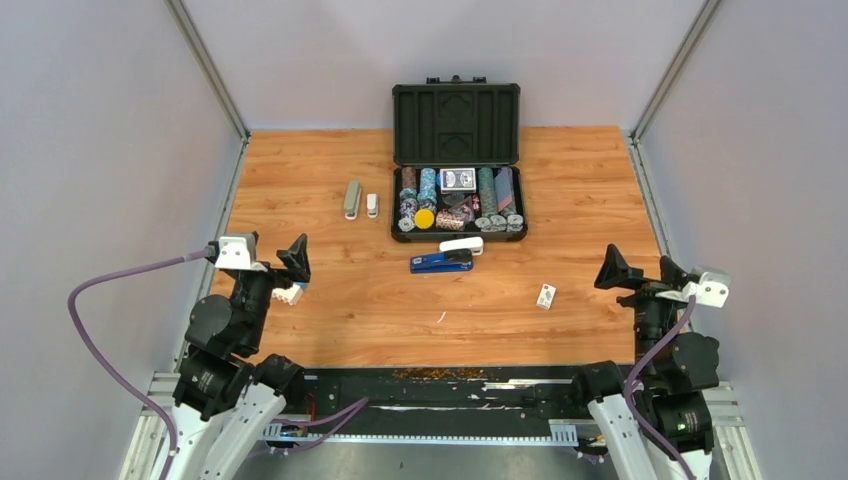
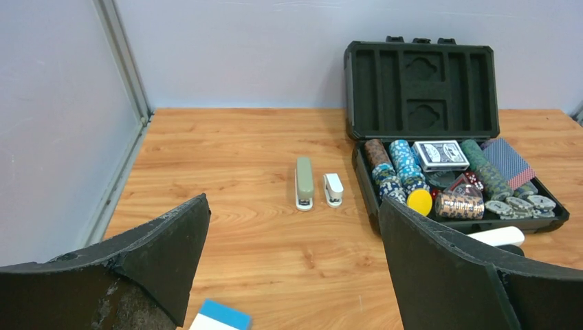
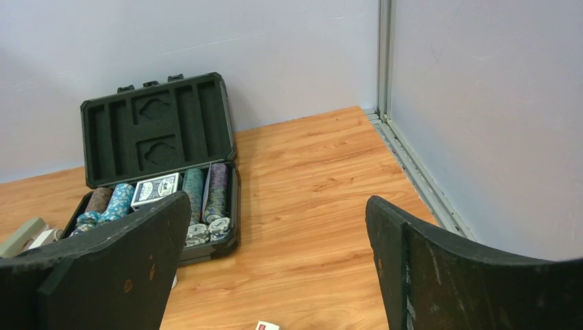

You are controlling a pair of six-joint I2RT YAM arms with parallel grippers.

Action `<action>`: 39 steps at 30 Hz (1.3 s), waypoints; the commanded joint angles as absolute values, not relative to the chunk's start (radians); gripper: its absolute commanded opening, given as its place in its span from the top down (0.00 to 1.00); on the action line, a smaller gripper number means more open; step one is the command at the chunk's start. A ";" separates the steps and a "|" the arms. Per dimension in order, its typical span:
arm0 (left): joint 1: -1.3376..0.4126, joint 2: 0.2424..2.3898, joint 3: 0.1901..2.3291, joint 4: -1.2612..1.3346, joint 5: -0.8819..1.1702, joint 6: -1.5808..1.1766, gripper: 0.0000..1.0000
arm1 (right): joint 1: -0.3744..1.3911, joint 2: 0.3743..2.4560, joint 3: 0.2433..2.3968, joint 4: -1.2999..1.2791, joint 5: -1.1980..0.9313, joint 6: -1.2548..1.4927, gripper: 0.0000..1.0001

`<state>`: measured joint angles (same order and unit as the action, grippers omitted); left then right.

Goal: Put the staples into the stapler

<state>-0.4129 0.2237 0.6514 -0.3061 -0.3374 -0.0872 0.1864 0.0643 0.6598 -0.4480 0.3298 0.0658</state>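
The blue stapler (image 1: pixel 441 262) lies flat mid-table, just in front of the open case, with a white stapler (image 1: pixel 461 245) right behind it. A tiny pale sliver (image 1: pixel 440 318) lies on the wood nearer the arms; it is too small to tell whether it is the staples. My left gripper (image 1: pixel 278 268) hovers at the table's left side, open and empty (image 2: pixel 292 203). At the right side my right gripper (image 1: pixel 640 272) is also open and empty (image 3: pixel 277 199). In both wrist views my own fingers hide the blue stapler.
An open black case (image 1: pixel 458 125) of poker chips and cards sits at the back. A grey-olive stapler (image 1: pixel 352 199) and a small white stapler (image 1: pixel 372 206) lie left of it. A small white box with a red mark (image 1: pixel 546 296) lies right of centre. A blue-and-white box (image 1: pixel 289 293) rests by the left gripper.
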 commanded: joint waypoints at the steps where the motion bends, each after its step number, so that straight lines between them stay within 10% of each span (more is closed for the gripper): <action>1: -0.417 0.237 0.655 -0.294 -0.307 -0.084 0.00 | 0.184 0.042 0.672 -0.444 0.358 0.089 0.00; 39: -0.448 0.189 0.652 -0.315 -0.337 -0.085 0.00 | 0.184 1.100 0.788 -0.722 0.121 0.430 0.04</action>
<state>-0.4438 0.1970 0.6514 -0.3290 -0.3237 -0.0879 0.1864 1.0630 0.8078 -0.7944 0.1749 0.4221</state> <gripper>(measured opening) 0.998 0.980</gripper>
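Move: The white staple box lies about 7 cm ahead of the right hand and 4 cm to its left, some 30 cm below. The blue stapler is roughly 22 cm to the box's left and 7 cm farther out; the white stapler is some 18 cm left of the box and 12 cm farther out. From the left hand the staple box is about 46 cm to the right, 4 cm ahead and 30 cm below. Towards the staple box the right hand swoops down about 20 cm with fingers wide open, easing some 6 cm forward at first and then dropping steeply while drifting about 5 cm left. The wrist tips some 65 degrees, from level to pointing steeply down, bringing the fingers over the box without touching it. ##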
